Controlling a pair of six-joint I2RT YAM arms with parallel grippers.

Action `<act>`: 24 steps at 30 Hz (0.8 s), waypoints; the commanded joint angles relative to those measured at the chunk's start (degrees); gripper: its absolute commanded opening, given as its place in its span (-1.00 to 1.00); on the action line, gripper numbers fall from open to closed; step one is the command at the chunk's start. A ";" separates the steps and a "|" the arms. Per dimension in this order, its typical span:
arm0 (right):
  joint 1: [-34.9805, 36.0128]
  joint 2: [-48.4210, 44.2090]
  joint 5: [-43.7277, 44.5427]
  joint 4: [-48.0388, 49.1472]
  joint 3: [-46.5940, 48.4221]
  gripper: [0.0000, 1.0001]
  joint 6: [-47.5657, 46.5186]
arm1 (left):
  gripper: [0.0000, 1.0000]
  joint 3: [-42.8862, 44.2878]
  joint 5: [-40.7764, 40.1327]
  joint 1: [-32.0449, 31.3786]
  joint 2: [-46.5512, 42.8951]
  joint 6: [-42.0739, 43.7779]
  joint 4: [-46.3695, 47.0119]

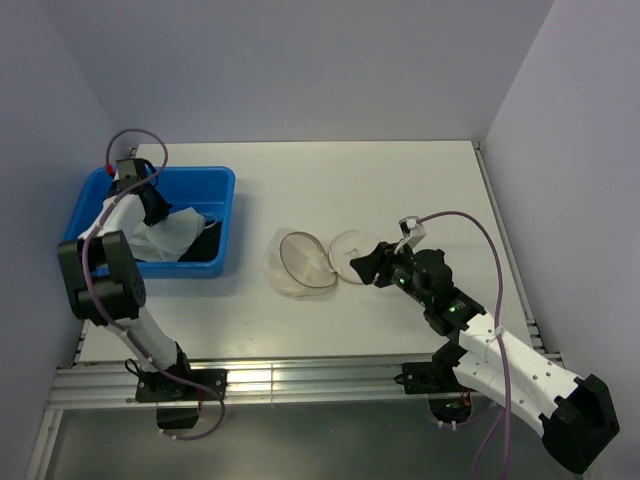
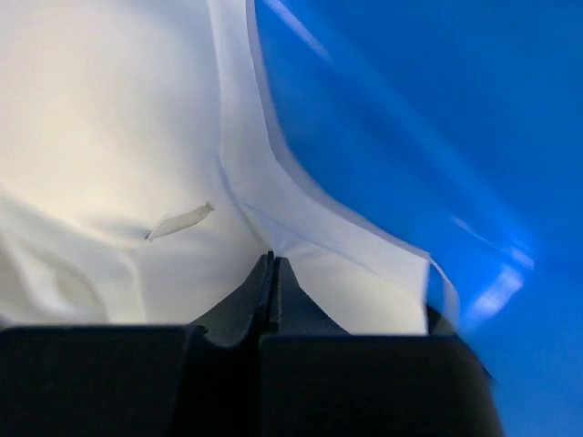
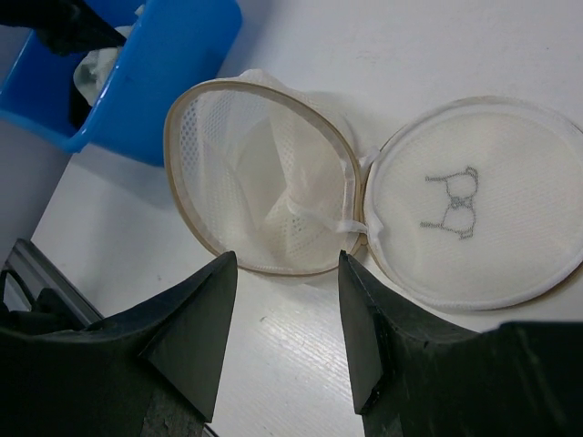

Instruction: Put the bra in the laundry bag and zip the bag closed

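Observation:
The bra (image 1: 165, 232) is a white fabric heap inside the blue tub. My left gripper (image 1: 157, 212) reaches down into the tub. In the left wrist view its jaws (image 2: 271, 259) are pressed together with a fold of the bra (image 2: 109, 137) pinched at the tips. The laundry bag (image 1: 305, 262) lies open in the middle of the table, tan rim up, with its round mesh lid (image 1: 352, 255) flipped to the right. My right gripper (image 1: 362, 263) is open and empty just right of the bag. In the right wrist view it (image 3: 287, 259) hovers near the bag (image 3: 264, 173) and lid (image 3: 474, 200).
The blue tub (image 1: 215, 180) stands at the left of the table, with a black cloth (image 1: 207, 245) beside the bra in it. Its blue wall (image 2: 410, 109) is close to my left fingers. The tub also shows in the right wrist view (image 3: 173, 64).

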 commanded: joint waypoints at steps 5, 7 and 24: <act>0.37 -0.40 -1.29 4.00 0.04 0.11 -0.14 | -1.00 -6.14 3.71 -2.25 -22.20 -3.99 8.10; 0.37 -0.23 -1.11 4.18 0.04 0.11 -0.05 | -1.00 -7.38 3.01 -3.74 -24.58 -4.25 8.63; 0.37 -2.59 4.24 4.70 -0.93 0.11 1.09 | -1.00 16.66 1.60 -30.87 -24.96 -3.99 14.34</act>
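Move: The open mouth of the laundry bag lies some 37 cm to the right of the left hand, about 11 cm nearer the bases and a little lower. Its round lid is spread flat some 13 cm farther right. The blue bin's right rim stands about 16 cm to the hand's right and 4 cm higher; the dark cloth in the bin is 7 cm right and 5 cm back, just below. The right hand has the bag mouth about 9 cm ahead, 10 cm left and 13 cm down. The left fingers, already shut on the white bra, keep their pinch and haul it steeply up out of the blue bin, then sweep right across to the bag's side while still rising, about 29 cm up and 20 cm right in all. Meanwhile the wrist tips the fingers up by some 45 degrees to nearly level and swings them clockwise. ##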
